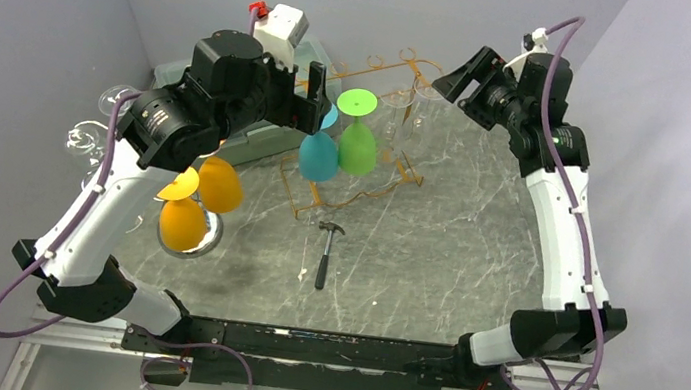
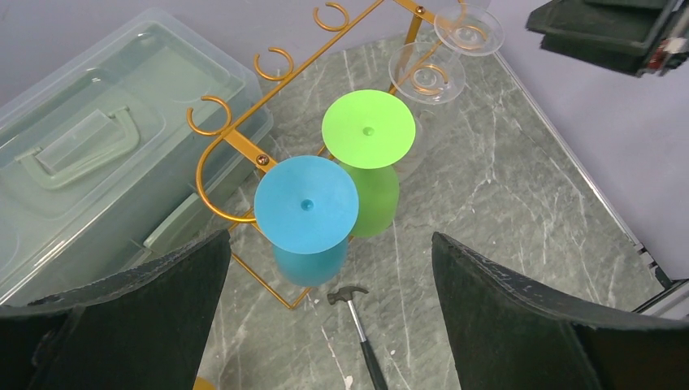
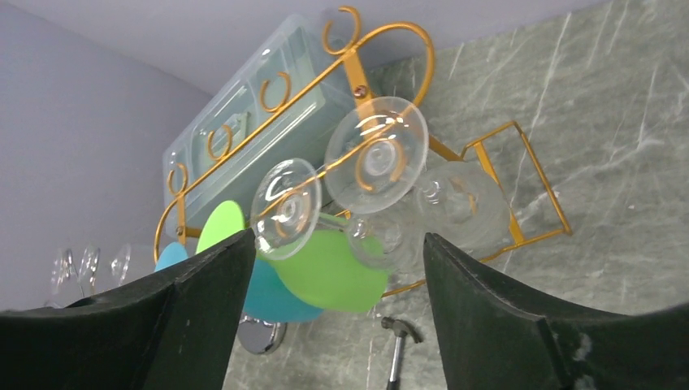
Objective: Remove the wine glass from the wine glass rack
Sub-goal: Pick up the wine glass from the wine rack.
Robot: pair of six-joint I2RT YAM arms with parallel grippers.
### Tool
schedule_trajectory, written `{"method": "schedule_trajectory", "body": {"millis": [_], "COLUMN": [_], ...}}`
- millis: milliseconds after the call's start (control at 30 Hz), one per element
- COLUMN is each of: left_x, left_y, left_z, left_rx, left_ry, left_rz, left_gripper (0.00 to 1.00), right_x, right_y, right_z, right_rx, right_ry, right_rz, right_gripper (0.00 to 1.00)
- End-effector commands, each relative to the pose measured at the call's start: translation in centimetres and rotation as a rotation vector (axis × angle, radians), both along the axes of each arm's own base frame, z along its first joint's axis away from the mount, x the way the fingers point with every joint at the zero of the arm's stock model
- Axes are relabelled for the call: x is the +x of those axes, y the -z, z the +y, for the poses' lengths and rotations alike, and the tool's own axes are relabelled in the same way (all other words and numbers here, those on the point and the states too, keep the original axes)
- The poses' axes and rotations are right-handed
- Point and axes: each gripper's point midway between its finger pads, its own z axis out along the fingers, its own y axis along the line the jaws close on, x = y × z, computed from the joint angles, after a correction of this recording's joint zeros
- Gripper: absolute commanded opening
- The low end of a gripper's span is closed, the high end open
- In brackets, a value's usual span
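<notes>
A gold wire wine glass rack (image 1: 358,193) stands at the back of the marble table. Upside down on it hang a blue wine glass (image 1: 318,156), a green one (image 1: 358,146) and two clear ones (image 1: 403,112). My left gripper (image 1: 312,100) hovers open above the blue glass (image 2: 306,203) and the green one (image 2: 368,128), touching neither. My right gripper (image 1: 458,74) is open, high at the rack's right end. In its wrist view the clear glasses' feet (image 3: 376,154) (image 3: 284,207) lie between and beyond its fingers (image 3: 337,242), one foot close to the left finger.
A translucent lidded box (image 2: 97,146) sits left of the rack. Two orange glasses (image 1: 220,184) (image 1: 182,222) and a silver dish (image 1: 207,237) lie under my left arm. A small hammer (image 1: 326,251) lies at mid-table. More clear glasses (image 1: 87,136) stand at the far left.
</notes>
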Motion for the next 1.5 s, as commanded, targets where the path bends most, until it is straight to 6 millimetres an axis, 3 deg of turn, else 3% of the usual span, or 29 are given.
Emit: {"method": "schedule_trajectory", "body": {"millis": [0,233,700,1167,1467], "left_x": [0.0,0.0,0.2,0.6,0.8], "left_y": [-1.2,-1.0,-0.8,-0.6,-0.4], "left_z": [-0.4,-0.3,-0.2,-0.2,-0.7], "left_rx": [-0.057,-0.065,-0.076,-0.087,-0.094], "left_ry": [0.004,-0.007,-0.027,-0.035,-0.022], "left_rz": [-0.023,-0.016,-0.010,-0.002,0.008], "left_gripper": [0.99,0.99,0.99,0.99,0.99], "right_x": [2.1,3.5,4.8,3.6,2.7], "right_y": [0.5,2.9,4.2,3.5,2.4], "right_z": [-0.1,-0.1,0.2,0.6,0.3], "right_rx": [0.086,0.156,0.263,0.331,0.391], "right_ry": [0.022,0.047,0.067,0.044,0.043], "right_rz": [-0.001,0.051,0.094,0.085,0.066], "right_gripper": [0.74,0.62,0.35,0.10,0.00]}}
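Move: Just ahead of the right hand is the foot of the outer clear glass hanging from the rack, about 6 cm forward, 2 cm left and 5 cm lower. At that height, the second clear glass's foot lies some 3 cm ahead and 8 cm left of this hand, the green glass's foot 1 cm ahead and 15 cm left. From the left hand, the outer clear glass's foot is roughly 12 cm ahead, 20 cm right and 8 cm down. The right hand sinks and reaches forward, about 5 cm each, rolling left-side-up and closing around the outer glass's foot. ##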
